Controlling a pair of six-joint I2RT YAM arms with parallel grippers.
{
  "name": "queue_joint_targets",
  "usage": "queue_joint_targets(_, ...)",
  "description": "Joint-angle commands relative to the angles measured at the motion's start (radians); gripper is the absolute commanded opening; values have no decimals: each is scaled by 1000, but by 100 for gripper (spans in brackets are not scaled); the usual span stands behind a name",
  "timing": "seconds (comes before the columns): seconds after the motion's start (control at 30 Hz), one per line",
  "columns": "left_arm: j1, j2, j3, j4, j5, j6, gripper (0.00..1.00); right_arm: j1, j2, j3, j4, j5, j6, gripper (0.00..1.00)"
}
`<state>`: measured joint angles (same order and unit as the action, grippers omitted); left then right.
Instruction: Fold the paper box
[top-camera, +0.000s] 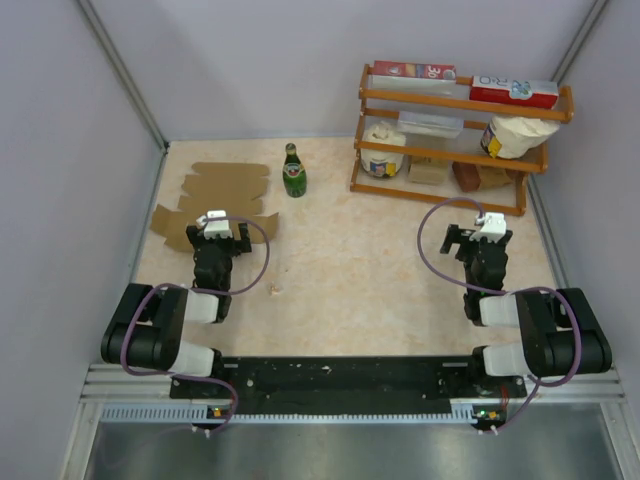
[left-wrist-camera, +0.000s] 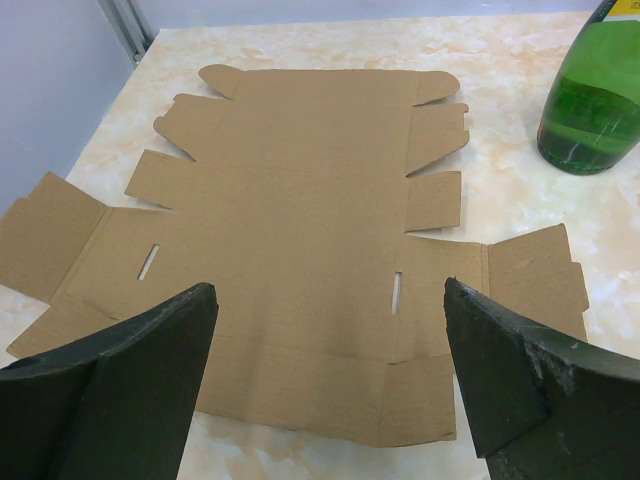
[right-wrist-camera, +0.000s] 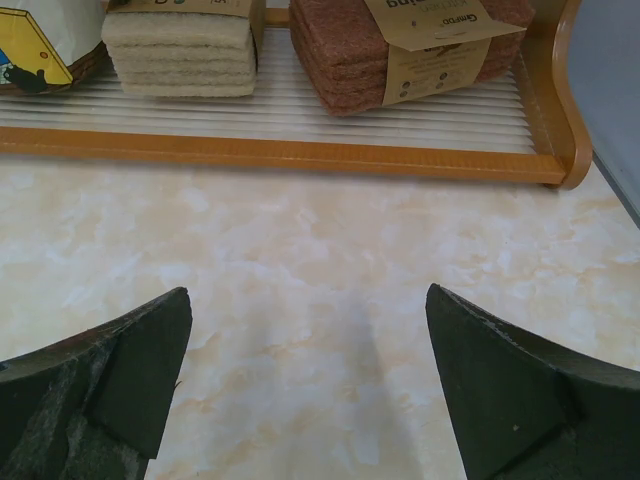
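Observation:
The paper box (top-camera: 222, 190) is a flat brown cardboard sheet with cut flaps, lying unfolded at the back left of the table. In the left wrist view the paper box (left-wrist-camera: 300, 210) fills most of the picture, with two narrow slots near its near edge. My left gripper (top-camera: 220, 232) hovers over the sheet's near edge, open, and in its own view my left gripper (left-wrist-camera: 330, 345) holds nothing. My right gripper (top-camera: 482, 240) is open over bare table at the right. Seen from its own wrist, my right gripper (right-wrist-camera: 308, 345) is empty.
A green glass bottle (top-camera: 293, 172) stands just right of the sheet, and the same bottle (left-wrist-camera: 595, 95) shows close to its flaps. A wooden rack (top-camera: 455, 135) with packages and sponges (right-wrist-camera: 400, 45) fills the back right. Grey walls enclose the table on three sides.

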<state>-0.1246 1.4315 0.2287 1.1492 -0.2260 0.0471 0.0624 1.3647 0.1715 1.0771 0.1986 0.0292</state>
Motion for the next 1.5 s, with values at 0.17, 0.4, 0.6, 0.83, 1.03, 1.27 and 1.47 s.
queue_joint_targets(0.17, 6, 1, 15, 33, -9, -13, 99, -9, 2, 26, 34, 9, 12, 99)
queue_joint_targets(0.4, 6, 1, 15, 30, -7, -15, 99, -10, -3, 22, 38, 27, 20, 99)
queue_joint_targets(0.6, -10, -205, 20, -144, -29, 7, 99, 2, -122, 86, -188, 85, 26, 99)
queue_joint_targets(0.83, -14, -437, 116, -527, -179, -159, 99, 72, -260, 313, -549, 72, 73, 99)
queue_joint_targets(1.03, -14, -543, 182, -752, -187, -288, 99, 152, -205, 534, -879, -133, 265, 99)
queue_joint_targets(1.27, -12, -586, 250, -913, -200, -355, 99, 348, -76, 626, -915, -289, 431, 99)
queue_joint_targets(1.47, -12, -599, 300, -1006, -182, -362, 99, 497, 144, 740, -850, -344, 573, 97)
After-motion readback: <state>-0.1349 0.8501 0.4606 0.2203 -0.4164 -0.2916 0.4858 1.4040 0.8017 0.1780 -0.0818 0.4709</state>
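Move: The flat paper box blank lies under and ahead of my left hand, its middle some 8 cm ahead, 1 cm left and about 10 cm below. The green bottle stands about 13 cm ahead and 16 cm right of that hand. From my right hand the paper box is about 57 cm left, 10 cm ahead and 9 cm below; the bottle is 40 cm left and 14 cm ahead, the shelf rack some 18 cm ahead and 8 cm left. I swing my right hand about 24 cm left towards the paper box, first lifting it some 12 cm, then sinking to about 5 cm above its start while it rolls left side up, tips down and turns roughly 30 degrees counter-clockwise. My left hand lifts about 8 cm off over the blank, easing 4 cm back and rolling left side down. Both grippers stay wide open, touching nothing. ##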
